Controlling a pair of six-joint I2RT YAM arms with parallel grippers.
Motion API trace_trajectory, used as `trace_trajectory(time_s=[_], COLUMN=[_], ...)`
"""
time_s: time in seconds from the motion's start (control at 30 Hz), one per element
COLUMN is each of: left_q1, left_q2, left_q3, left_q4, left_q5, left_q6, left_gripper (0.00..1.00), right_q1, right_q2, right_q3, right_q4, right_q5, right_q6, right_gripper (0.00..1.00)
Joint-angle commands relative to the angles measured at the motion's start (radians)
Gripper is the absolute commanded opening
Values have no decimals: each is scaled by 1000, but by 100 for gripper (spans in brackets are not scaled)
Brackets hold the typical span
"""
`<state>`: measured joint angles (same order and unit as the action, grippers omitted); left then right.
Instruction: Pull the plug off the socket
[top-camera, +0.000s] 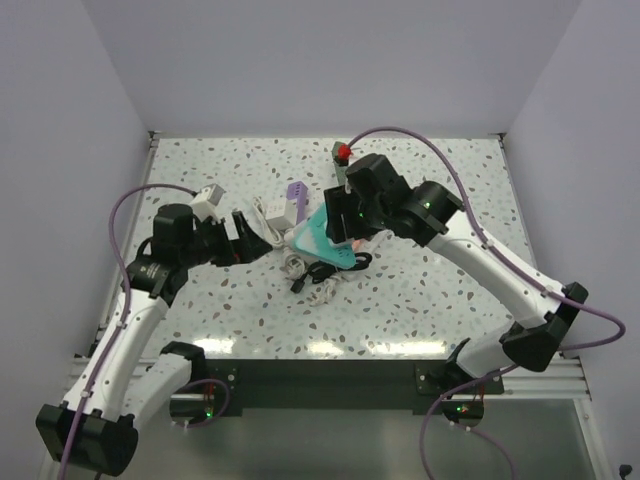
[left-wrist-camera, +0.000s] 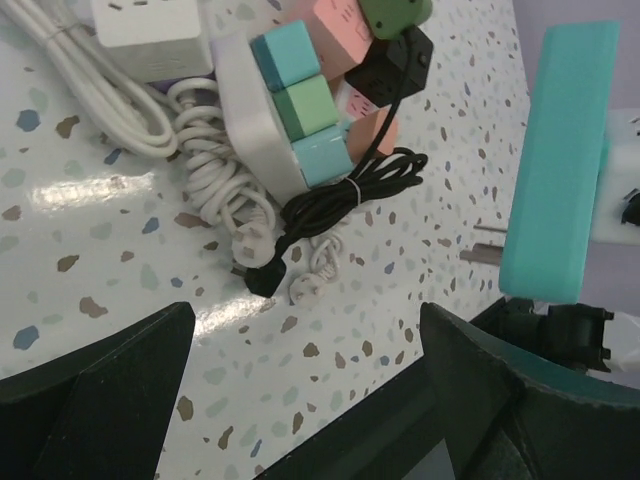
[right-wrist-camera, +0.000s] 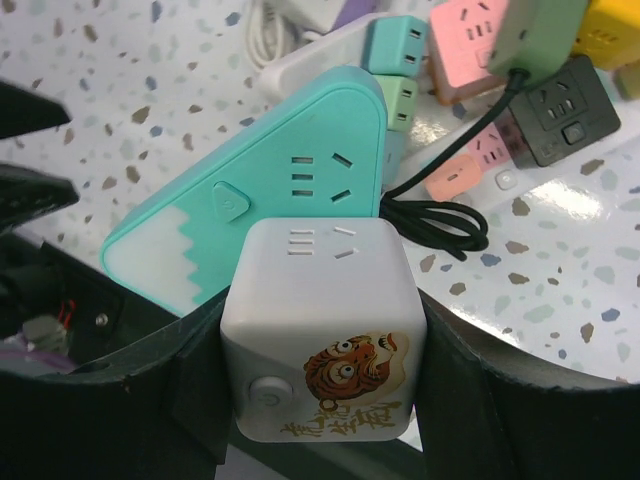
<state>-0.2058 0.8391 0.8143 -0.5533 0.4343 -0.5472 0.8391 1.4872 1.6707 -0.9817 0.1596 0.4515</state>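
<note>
The plug is a white cube (right-wrist-camera: 325, 320) with a tiger picture and a round button. My right gripper (right-wrist-camera: 325, 340) is shut on it, one black finger (right-wrist-camera: 185, 375) on each side. The cube sits against the face of the teal triangular socket (right-wrist-camera: 270, 200), which is lifted and tilted above the table. In the left wrist view the teal socket (left-wrist-camera: 555, 160) shows edge-on at the right, with the white cube (left-wrist-camera: 622, 190) behind it. My left gripper (left-wrist-camera: 307, 320) is open just left of the socket, with only table between its fingers. From above, both grippers (top-camera: 262, 238) (top-camera: 345, 232) flank the socket (top-camera: 318, 235).
A pile of power strips lies beside the socket: a white strip with teal and green blocks (left-wrist-camera: 295, 100), pink blocks (left-wrist-camera: 340, 30), a black socket (left-wrist-camera: 400, 65), a coiled black cable (left-wrist-camera: 350, 195) and white cables (left-wrist-camera: 210, 170). The red thing at the back is part of my right arm.
</note>
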Motion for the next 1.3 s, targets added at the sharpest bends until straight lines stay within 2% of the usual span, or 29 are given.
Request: trace_trajectory(time_s=[0.0,0.03,0.13,0.27,0.43,0.53,0.63,0.73,0.8,0.83,0.87,0.93,0.97,1.03,1.07,1.13,1.17,1.27], left_q1=[-9,-10,-20,-59,-199,-239,-276,-305,-313,-326,-336,-369,-379,-394,-394,-395,-394,-394], left_q2=[50,66,109,129,213,261,288,336,377,388,397,416,425,434,437,440,442,462], left_q3=[86,94,117,95,126,125,123,138,138,138,134,131,128,118,112,97,89,65], left_q4=[125,137,171,242,174,214,286,262,257,262,265,274,273,274,279,289,293,312], left_q5=[204,283,406,510,416,406,420,396,400,414,420,423,414,403,397,353,337,261], left_q6=[93,93,86,70,144,144,119,131,138,136,129,125,119,115,101,84,64,9], left_gripper=[100,100,100,100,100,100,100,100,95,91,82,72,58,44,29,13,1,0], right_q1=[-3,-2,-2,-2,-2,-2,-2,-2,0,0,2,0,0,0,0,2,2,0], right_q2=[-40,-51,-73,-90,-85,-84,-81,-87,-93,-102,-107,-116,-119,-122,-123,-122,-123,-140], right_q3=[-58,-83,-111,-129,-134,-134,-132,-131,-129,-131,-135,-149,-154,-167,-172,-186,-195,-230], right_q4=[44,43,28,46,66,83,81,93,100,103,112,120,132,141,153,163,178,210], right_q5=[-129,-127,-147,-224,-354,-411,-413,-410,-405,-388,-367,-350,-335,-324,-319,-296,-287,-210], right_q6=[-120,-131,-164,-194,-215,-218,-220,-220,-226,-226,-224,-237,-241,-244,-246,-243,-238,-215], right_gripper=[0,0,0,0,0,0,0,0,0,0,0,0,0,0,0,0,0,0])
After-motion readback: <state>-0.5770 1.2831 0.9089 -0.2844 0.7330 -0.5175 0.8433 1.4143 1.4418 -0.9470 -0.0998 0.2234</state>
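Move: The teal socket hangs in the air, about 14 cm to my left hand's right, level fore-and-aft and some 2 cm higher. The white cube plug on it is already in my right hand's fingers, with the socket's middle roughly 4 cm left, 1 cm back and 3 cm below that hand. From my left hand, the black cable bundle lies about 18 cm right, 2 cm back and 12 cm down, the white block 10 cm ahead, 4 cm right and 10 cm down. My open left hand sweeps some 14 cm right towards the socket and a little back, rising about 4 cm before sinking past its starting height, turning roughly 35 degrees clockwise, and pinches the socket's free end away from the plug. My right hand keeps its grip on the plug and brings both back and down about 5 cm each, turning some 20 degrees counter-clockwise. ##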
